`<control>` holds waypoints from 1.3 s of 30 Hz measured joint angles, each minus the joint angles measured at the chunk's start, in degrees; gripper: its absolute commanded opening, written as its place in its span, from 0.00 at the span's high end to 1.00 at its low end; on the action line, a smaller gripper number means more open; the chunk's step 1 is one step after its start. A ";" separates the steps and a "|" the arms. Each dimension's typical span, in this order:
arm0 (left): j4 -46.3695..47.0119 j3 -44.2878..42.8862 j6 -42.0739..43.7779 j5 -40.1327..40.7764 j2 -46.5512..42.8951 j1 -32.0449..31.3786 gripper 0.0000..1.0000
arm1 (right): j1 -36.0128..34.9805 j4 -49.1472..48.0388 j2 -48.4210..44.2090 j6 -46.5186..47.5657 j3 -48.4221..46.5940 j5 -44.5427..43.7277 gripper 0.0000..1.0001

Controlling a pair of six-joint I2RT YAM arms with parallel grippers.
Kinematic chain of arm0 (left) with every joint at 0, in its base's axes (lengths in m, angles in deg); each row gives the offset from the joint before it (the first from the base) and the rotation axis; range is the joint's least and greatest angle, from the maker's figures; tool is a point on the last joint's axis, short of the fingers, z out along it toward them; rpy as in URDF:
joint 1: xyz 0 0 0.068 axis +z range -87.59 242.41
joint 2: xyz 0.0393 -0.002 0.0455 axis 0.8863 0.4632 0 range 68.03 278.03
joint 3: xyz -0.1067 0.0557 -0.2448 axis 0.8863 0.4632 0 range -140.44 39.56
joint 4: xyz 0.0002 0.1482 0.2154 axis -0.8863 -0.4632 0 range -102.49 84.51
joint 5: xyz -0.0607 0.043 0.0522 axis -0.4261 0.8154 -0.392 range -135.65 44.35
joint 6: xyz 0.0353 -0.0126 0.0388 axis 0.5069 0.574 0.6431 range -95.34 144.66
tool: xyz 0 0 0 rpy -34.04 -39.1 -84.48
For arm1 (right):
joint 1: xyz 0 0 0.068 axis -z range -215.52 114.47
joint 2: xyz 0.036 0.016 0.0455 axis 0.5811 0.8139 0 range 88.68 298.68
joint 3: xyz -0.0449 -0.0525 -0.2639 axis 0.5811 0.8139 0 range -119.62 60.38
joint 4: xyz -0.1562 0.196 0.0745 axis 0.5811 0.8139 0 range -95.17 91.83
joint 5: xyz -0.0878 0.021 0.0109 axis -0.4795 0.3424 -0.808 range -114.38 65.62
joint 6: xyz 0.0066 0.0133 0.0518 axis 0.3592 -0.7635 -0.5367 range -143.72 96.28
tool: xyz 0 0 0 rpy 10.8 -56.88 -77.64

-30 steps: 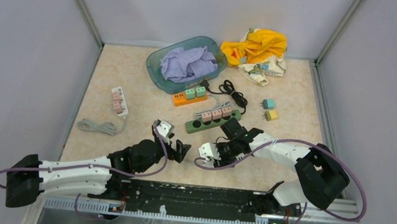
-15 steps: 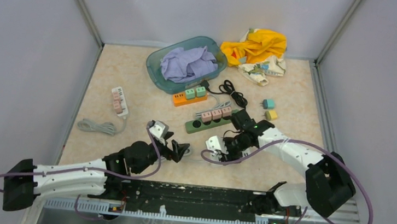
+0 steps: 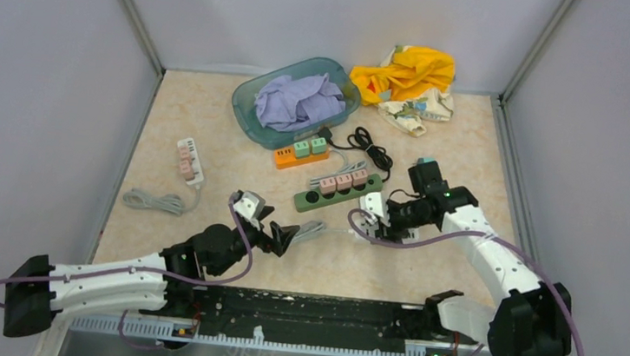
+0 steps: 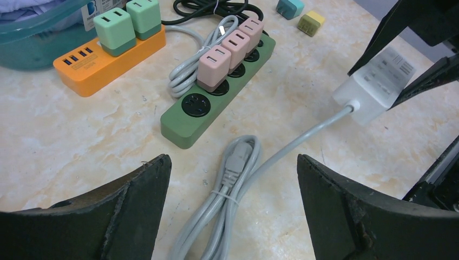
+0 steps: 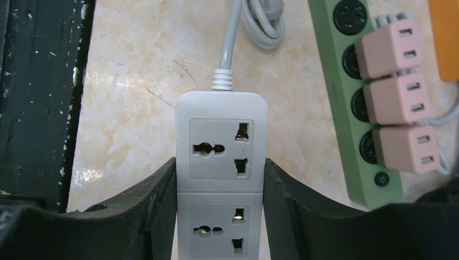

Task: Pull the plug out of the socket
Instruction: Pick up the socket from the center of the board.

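My right gripper (image 5: 221,216) is shut on a white power strip (image 5: 222,157), one finger against each long side. Both of the strip's sockets in the right wrist view are empty. In the top view the right gripper (image 3: 375,217) holds this strip (image 3: 370,208) just off the right end of a green power strip (image 3: 336,191). Three pink plugs (image 4: 223,54) sit in the green strip (image 4: 187,122). My left gripper (image 4: 233,168) is open above the white strip's coiled grey cable (image 4: 233,179), holding nothing. The left gripper (image 3: 281,238) lies left of the right one.
An orange strip (image 3: 301,154) with two green plugs (image 4: 127,24) lies beyond the green one, beside a black cable (image 3: 371,144). A teal basin (image 3: 249,106) of cloth, yellow cloth (image 3: 409,74), a white strip (image 3: 189,162) and its cable (image 3: 152,202) lie around. Two loose adapters (image 4: 310,23) lie far right.
The right gripper has carried the white strip to the right and farther away, to the green strip's right end. The left gripper has barely moved and stayed open.
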 measured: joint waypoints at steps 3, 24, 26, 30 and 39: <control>0.00 0.00 0.00 -0.04 0.00 0.00 0.09 | 3.63 1.27 -1.49 0.72 -0.74 1.40 1.00; 0.37 0.92 -0.02 -1.40 -1.01 0.00 0.09 | 25.64 5.42 -4.79 -3.91 -9.09 6.82 1.00; 0.37 0.98 0.00 -1.46 -1.22 0.00 0.09 | 28.06 5.38 -4.98 -4.79 -9.75 7.45 1.00; 0.37 1.31 0.00 -1.70 -1.79 0.00 0.09 | 31.69 4.87 -5.55 -6.88 -10.27 8.26 1.00; 0.35 2.36 0.00 -1.81 -3.67 0.02 0.09 | 35.82 -0.42 -5.79 -15.43 -12.28 7.91 1.00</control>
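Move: The white socket strip is already held in the right hand, some 10 cm above the table. A clear patch lies about 9 cm ahead of that hand and 12 cm to its right. The yellow plug is roughly 16 cm ahead and 12 cm right, the teal plug 21 ahead and 10 right, the green strip's middle 11 ahead and 14 left. The cord bundle is 20 cm left, level with it. The clear patch is about 40 cm right and 9 ahead of the left hand. The white socket strip, still pinched across its sides, is carried by the right hand to its right, upward and forward in one steady sweep, roughly 12 cm right, 11 up and 9 forward, over the clear table towards the two loose plugs. Meanwhile the hand swings about 40 degrees clockwise, with the gap between the fingers unchanged. ##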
